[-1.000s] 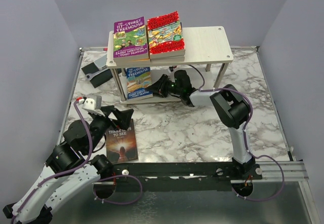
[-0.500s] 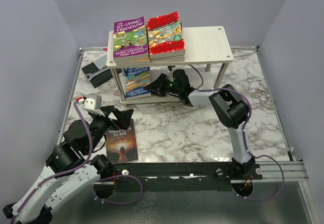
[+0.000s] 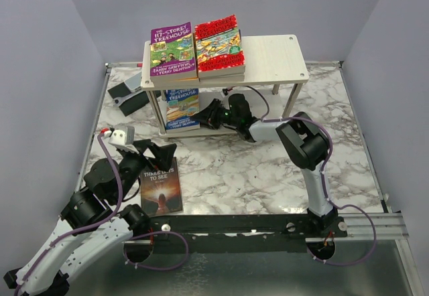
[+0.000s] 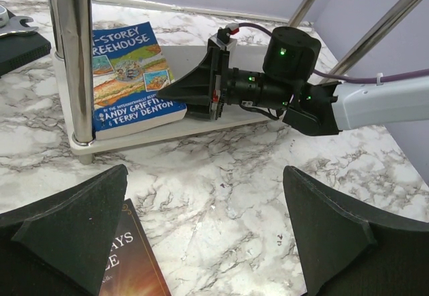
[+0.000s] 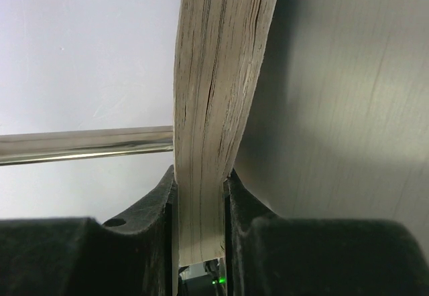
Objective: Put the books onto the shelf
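A purple book (image 3: 173, 53) and a red book (image 3: 218, 41) lie flat on the top board of the shelf (image 3: 275, 58). On the lower board (image 4: 221, 123) lies a blue book (image 3: 182, 108) (image 4: 127, 75). My right gripper (image 3: 210, 114) (image 4: 201, 94) (image 5: 201, 177) is shut on that book's right edge, its page edges (image 5: 218, 95) pinched between both fingers. A dark book (image 3: 161, 185) (image 4: 137, 262) lies on the marble table. My left gripper (image 3: 153, 154) (image 4: 201, 239) hovers open high above its top edge, holding nothing.
A flat grey-black device (image 3: 127, 94) sits on the table left of the shelf. A silver shelf leg (image 4: 74, 55) stands at the blue book's left front corner. The right arm's body (image 3: 305, 142) reaches across the middle of the table. Grey walls enclose the table.
The right gripper has slid the blue book a little further left and back along the lower board. The left arm has not moved.
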`<state>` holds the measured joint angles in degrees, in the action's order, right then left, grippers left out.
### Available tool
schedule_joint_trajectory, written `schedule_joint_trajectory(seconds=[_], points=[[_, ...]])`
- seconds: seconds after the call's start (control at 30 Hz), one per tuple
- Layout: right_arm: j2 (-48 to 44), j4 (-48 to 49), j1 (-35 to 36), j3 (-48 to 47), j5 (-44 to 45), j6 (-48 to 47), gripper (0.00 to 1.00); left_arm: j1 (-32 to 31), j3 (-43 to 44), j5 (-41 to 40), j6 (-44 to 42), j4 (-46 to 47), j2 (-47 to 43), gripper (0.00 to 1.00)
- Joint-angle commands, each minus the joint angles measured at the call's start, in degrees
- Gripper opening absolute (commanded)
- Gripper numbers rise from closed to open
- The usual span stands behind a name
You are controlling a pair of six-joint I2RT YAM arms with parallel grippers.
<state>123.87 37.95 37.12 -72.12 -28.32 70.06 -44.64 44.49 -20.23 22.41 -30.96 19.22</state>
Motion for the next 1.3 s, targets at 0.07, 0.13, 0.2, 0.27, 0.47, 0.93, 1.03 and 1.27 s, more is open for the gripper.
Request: schedule_joint_trajectory(seconds=[0.07, 0.13, 0.2, 0.27, 0.47, 0.93, 1.03, 1.27], points=[[-1.47, 3.15, 2.33, 1.12, -2.05, -0.19, 0.18, 0.10, -0.54, -1.65, -0.69, 0.64, -0.53, 0.99], [-1.85, 2.86, 2.34, 1.36, -1.79, -0.40, 0.23, 0.17, -0.54, -1.68, -0.69, 0.64, -0.59, 0.99], [-2.11, 1.99, 2.34, 1.36, -1.67, -0.81, 0.29, 0.16, -0.54, -1.74, -0.71, 0.64, -0.63, 0.99], [-2.55, 1.42, 2.41, 1.49, -1.58, -1.18, 0.33, 0.12, -0.54, -1.83, -0.69, 0.64, -0.61, 0.99], [-4.86, -1.65, 2.43, 2.58, 0.31, -3.33, 0.50, 0.16, -0.63, -1.92, -0.70, 0.64, -0.64, 0.99], [-9.47, -18.80, 2.43, 0.84, 5.57, -10.46, 0.62, 0.26, -0.63, -2.16, -0.53, 0.64, -0.29, 0.99], [-10.02, -22.57, 2.41, -0.25, 7.41, -11.75, 0.62, 0.26, -0.63, -2.29, -0.48, 0.64, -0.37, 0.99], [-11.58, -29.94, 2.43, -1.65, 13.97, -14.93, 0.63, 0.26, -0.63, -2.36, -0.53, 0.66, -0.38, 0.99]])
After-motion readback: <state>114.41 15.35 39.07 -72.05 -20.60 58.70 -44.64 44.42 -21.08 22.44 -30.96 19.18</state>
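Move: The right hand still pinches the right long edge of the blue 91-Storey book, between the lower shelf and the upper board; the book's middle is about 6 cm to its left, 3 cm ahead and level with it. The front left post stands some 13 cm left and 4 cm back, its middle 8 cm higher; the upper board's middle is about 6 cm ahead, 11 cm right and 22 cm up. From the left hand the book is roughly 22 cm ahead, 5 cm right and 19 cm below. The right fingers first ease down slightly with the 91-Storey book's edge, then spread to a bit over half open and release the pinch while the hand draws back about 3 cm towards the shelf's front lip. It then shifts some 2 cm right, away from the post, and creeps slightly forward again as the wrist rolls about 15 degrees so that the left-pointing fingers dip further, the open fingers still straddling the book's edge, the lower one close against its underside. ##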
